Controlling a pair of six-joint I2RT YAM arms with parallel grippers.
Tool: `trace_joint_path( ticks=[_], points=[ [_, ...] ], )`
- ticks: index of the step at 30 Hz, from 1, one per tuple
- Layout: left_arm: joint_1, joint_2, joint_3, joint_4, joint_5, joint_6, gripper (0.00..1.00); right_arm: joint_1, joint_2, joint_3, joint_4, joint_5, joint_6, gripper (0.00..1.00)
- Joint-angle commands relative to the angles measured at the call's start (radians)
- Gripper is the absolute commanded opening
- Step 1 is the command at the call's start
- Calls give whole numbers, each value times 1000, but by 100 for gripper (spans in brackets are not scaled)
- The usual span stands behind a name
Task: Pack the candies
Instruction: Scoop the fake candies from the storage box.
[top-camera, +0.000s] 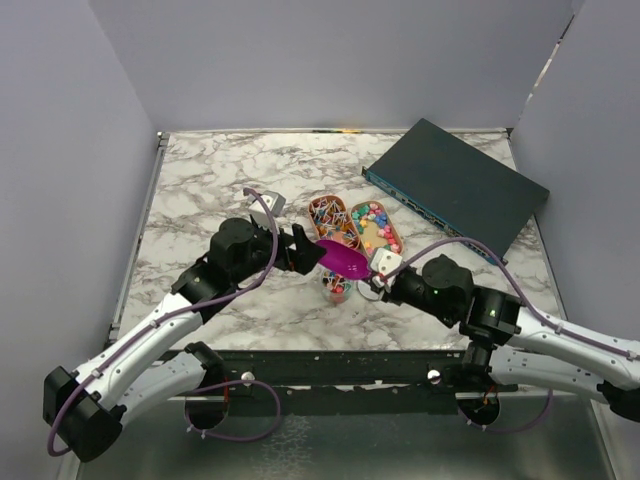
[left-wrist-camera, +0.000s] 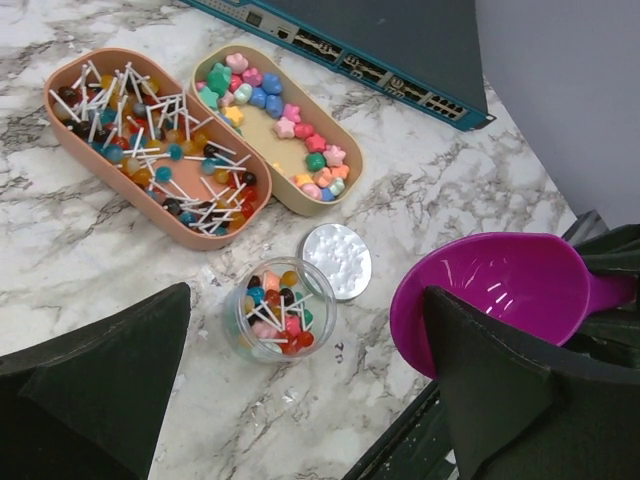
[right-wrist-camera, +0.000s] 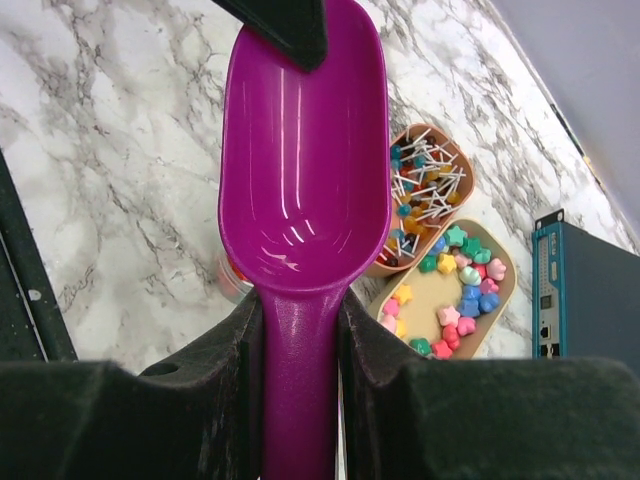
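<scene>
The candies (left-wrist-camera: 283, 112), small pastel stars and hearts, lie in a tan oval tray (left-wrist-camera: 345, 190); the same candies (right-wrist-camera: 465, 275) show in the right wrist view. A small clear jar (left-wrist-camera: 280, 308) holds a few sweets mixed with stick lollipops, and its white lid (left-wrist-camera: 337, 261) lies beside it. My right gripper (right-wrist-camera: 300, 330) is shut on the handle of an empty purple scoop (right-wrist-camera: 305, 150), whose bowl hovers over the jar (top-camera: 337, 288). My left gripper (left-wrist-camera: 300, 400) is open just left of the scoop (top-camera: 345, 260), one finger (left-wrist-camera: 500, 390) beside the bowl.
An orange oval tray (left-wrist-camera: 70, 140) full of white-stick lollipops sits left of the tan tray. A dark teal network switch (top-camera: 455, 190) lies at the back right. Grey walls enclose the marble table (top-camera: 200, 190), whose front edge is a black rail (top-camera: 330, 362).
</scene>
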Motion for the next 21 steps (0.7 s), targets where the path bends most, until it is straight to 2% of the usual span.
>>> trace_joint_path(
  ticks=[1,14,21],
  points=[
    [7,-4,26,-58,-100,17,99,8,73,84,0,79,35,1],
    [9,-144,57,-113,-352,77,99,-37,288,224,-196,130,96,1],
    [7,-189,32,-156,-408,158,99,-123,438,418,-387,65,174,1]
  ],
)
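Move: The pale tray of fake candies lies about 19 cm ahead of the right hand, which holds the empty scoop, some 2 cm to its right and 20 cm below. The lollipop tray is roughly 21 cm ahead and 7 cm left, the candy jar about 5 cm ahead and 7 cm left, the lid some 6 cm ahead and 1 cm right. From the open left hand, the pale tray is some 13 cm ahead, 14 cm right and 20 cm down. Forward and a little down goes the right hand, about 5 cm out towards the trays and 2 cm lower, still gripping the scoop by its handle; the wrist swings some 15 degrees clockwise, tips down and lets its left side sink. The left hand draws off left by roughly 7 cm and rises nearly 4, turning counter-clockwise with its fingers staying wide open, away from the scoop bowl. ##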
